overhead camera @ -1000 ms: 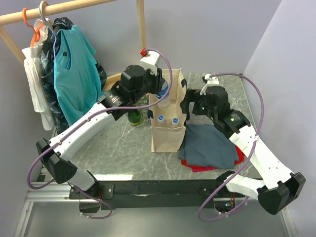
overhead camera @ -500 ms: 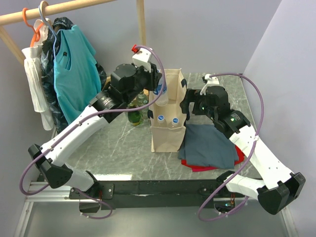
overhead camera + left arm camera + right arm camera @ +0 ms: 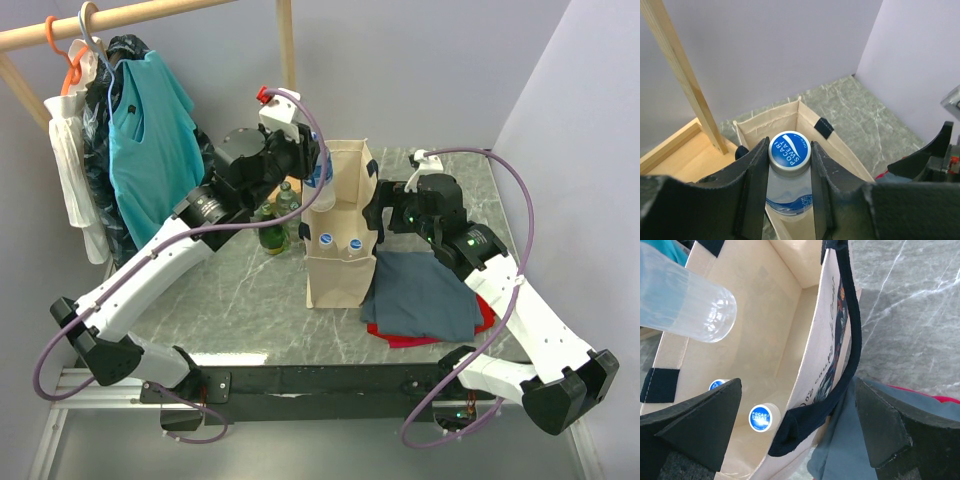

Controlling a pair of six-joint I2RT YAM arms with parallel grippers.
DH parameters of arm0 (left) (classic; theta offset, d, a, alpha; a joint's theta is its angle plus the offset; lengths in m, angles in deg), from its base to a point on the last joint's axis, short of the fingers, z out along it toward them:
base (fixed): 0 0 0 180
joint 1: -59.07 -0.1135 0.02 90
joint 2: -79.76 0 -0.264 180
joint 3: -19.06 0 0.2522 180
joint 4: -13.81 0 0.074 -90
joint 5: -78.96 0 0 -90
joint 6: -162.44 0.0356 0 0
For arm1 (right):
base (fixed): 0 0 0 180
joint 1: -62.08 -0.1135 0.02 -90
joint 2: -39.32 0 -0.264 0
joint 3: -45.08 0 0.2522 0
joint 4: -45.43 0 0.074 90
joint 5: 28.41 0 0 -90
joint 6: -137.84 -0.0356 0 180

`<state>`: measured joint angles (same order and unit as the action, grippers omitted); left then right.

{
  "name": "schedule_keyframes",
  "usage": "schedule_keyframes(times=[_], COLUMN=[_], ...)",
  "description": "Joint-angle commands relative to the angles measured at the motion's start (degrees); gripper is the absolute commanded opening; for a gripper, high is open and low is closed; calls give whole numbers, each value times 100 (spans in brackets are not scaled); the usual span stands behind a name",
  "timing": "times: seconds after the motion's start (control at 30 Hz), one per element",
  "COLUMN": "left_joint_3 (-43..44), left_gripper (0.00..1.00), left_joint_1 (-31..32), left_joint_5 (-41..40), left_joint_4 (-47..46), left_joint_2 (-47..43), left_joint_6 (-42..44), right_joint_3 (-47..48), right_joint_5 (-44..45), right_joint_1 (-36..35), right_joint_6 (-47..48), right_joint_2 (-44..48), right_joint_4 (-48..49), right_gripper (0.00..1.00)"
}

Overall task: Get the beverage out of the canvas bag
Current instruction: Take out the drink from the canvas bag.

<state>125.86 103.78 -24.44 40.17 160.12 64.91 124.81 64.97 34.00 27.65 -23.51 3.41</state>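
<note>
The beige canvas bag [image 3: 338, 270] stands upright mid-table with its mouth open. My left gripper [image 3: 316, 172] is shut on the neck of a clear Pocari Sweat bottle [image 3: 789, 148], the beverage, holding it tilted above the bag's left rim [image 3: 790, 116]. Seen from the right wrist, the bottle's base [image 3: 690, 305] hangs over the bag's opening. Two more blue-capped bottles [image 3: 761, 417] stand inside the bag. My right gripper [image 3: 797, 385] is open and straddles the bag's right wall and its navy handle [image 3: 850, 340], one finger inside, one outside.
Green bottles [image 3: 272, 235] stand on the table just left of the bag. A folded grey-blue cloth [image 3: 425, 295] lies on something red [image 3: 400, 338] at the bag's right. A wooden rack with hanging clothes [image 3: 150, 140] fills the back left.
My left gripper has lifted the bottle up and to the left, from inside the bag's mouth to above its left rim. The right arm and the bag have stayed put.
</note>
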Motion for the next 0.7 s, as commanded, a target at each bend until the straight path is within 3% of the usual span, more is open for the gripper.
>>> schedule_keyframes(times=[0.0, 0.67], left_joint_3=[619, 514], left_gripper=[1, 1], left_joint_1=[-15, -6], left_joint_5=[14, -575], left_joint_4=[-1419, -1295], left_joint_2=[-451, -1101], left_joint_6=[67, 498], right_joint_3=[21, -50], right_joint_5=[-65, -136], right_joint_1=[39, 39], right_joint_6=[-73, -108], right_joint_2=[95, 104], right_joint_4=[197, 267], right_gripper=[100, 100])
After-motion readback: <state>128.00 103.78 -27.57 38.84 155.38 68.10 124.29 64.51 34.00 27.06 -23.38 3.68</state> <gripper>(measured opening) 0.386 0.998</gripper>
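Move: The left hand already holds the Pocari bottle by its neck, with the bag's opening below, its middle roughly 5 cm right and 2 cm ahead. The hand's goal is the bottles already taken out: the green bottle about 12 cm left, level fore-and-aft and some 34 cm below, and the clear bottle 4 cm right of that and 4 cm farther out. From the idle right hand, the green bottle is about 25 cm left, 4 cm ahead and 18 cm below. Keeping its pinch, the left hand lifts the Pocari bottle about 6 cm, then also swings left past the bag's rim. ##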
